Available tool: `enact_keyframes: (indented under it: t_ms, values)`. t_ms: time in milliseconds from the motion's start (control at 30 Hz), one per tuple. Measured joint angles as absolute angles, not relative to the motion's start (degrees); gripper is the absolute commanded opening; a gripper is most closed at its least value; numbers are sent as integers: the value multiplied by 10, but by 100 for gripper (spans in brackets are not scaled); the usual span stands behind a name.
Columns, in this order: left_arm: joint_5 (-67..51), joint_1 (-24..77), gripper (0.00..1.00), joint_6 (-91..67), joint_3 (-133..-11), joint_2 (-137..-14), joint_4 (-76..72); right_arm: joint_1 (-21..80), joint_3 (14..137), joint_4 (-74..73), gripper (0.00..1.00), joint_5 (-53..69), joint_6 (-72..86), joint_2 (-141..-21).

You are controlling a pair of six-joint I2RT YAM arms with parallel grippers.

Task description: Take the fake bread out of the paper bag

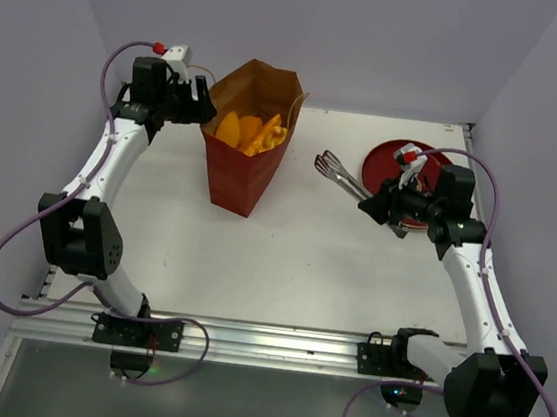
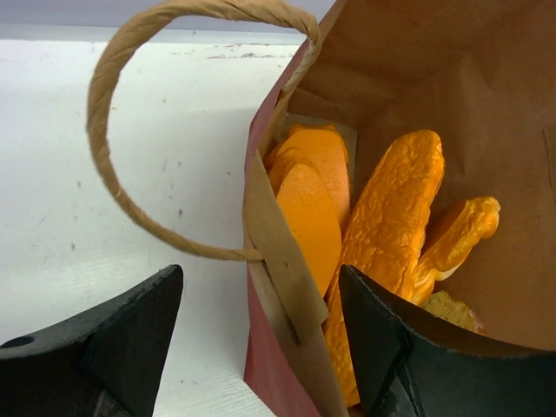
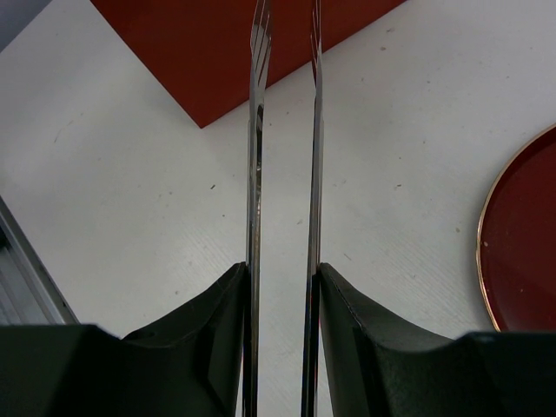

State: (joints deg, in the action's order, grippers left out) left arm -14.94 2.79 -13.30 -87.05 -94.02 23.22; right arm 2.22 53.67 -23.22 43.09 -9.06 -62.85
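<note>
The red paper bag (image 1: 237, 174) stands upright at the back left of the table with its mouth open. Several golden-orange pieces of fake bread (image 1: 252, 132) lie inside it, seen close up in the left wrist view as a long loaf and smoother pieces of fake bread (image 2: 391, 208). My left gripper (image 1: 202, 104) is open at the bag's left rim. In its own view my left gripper (image 2: 261, 271) straddles the paper bag's wall (image 2: 269, 373), one finger outside and one inside. My right gripper (image 1: 370, 201) is shut on metal tongs (image 1: 338, 170), whose tips point toward the bag.
A round dark-red plate (image 1: 385, 160) lies at the back right beside the right gripper, and its rim shows as the plate (image 3: 526, 252) in the right wrist view. The bag's looped brown handle (image 2: 113, 87) arches above the left fingers. Grey walls enclose the table.
</note>
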Motion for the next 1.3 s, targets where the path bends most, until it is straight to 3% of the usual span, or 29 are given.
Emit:
enact_keyframes:
  t_ms: [200, 400, 500, 567, 600, 667, 1300]
  values:
    - [-176, 27, 67, -146, -885, -971, 227, 22, 537, -232, 40, 431, -91, -628]
    - [-197, 27, 48, -159, -894, -986, 217, 22, 537, -232, 40, 431, -91, -628]
    - [-208, 27, 34, -162, -915, -1002, 214, 21, 537, -232, 40, 431, -91, -628]
    - [-215, 27, 21, -168, -931, -1013, 210, 19, 537, -232, 40, 432, -91, -628]
    - [-218, 27, 9, -170, -936, -1017, 210, 18, 537, -232, 40, 432, -91, -628]
    - [-226, 27, 0, -172, -946, -1022, 211, 15, 537, -232, 40, 432, -91, -628]
    - [-295, 27, 0, -153, -968, -1010, 188, -10, 537, -239, 40, 437, -91, -628]
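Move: The paper bag's left rim, where I'll pinch, lies about 3 cm ahead and 3 cm right of my left hand, at roughly the height of my fingertips. The rope handle loops out some 6 cm ahead and 1 cm left of that hand; the fake bread sits inside the bag, about 10 cm to the hand's right, level with it fore and aft and 10 cm lower. From my right hand, that rim is about 18 cm ahead, 33 cm left and slightly higher. With one finger outside the bag and the other over its mouth, I ease my left hand about 4 cm forward and right onto the left rim, dipping slightly, and shut my fingers on the paper beside the handle. Keeping that pinch, I pull the rim up nearly 4 cm and a little right, turning roughly 10 degrees clockwise. My right hand keeps holding the tongs, drifting 1–2 cm right. ##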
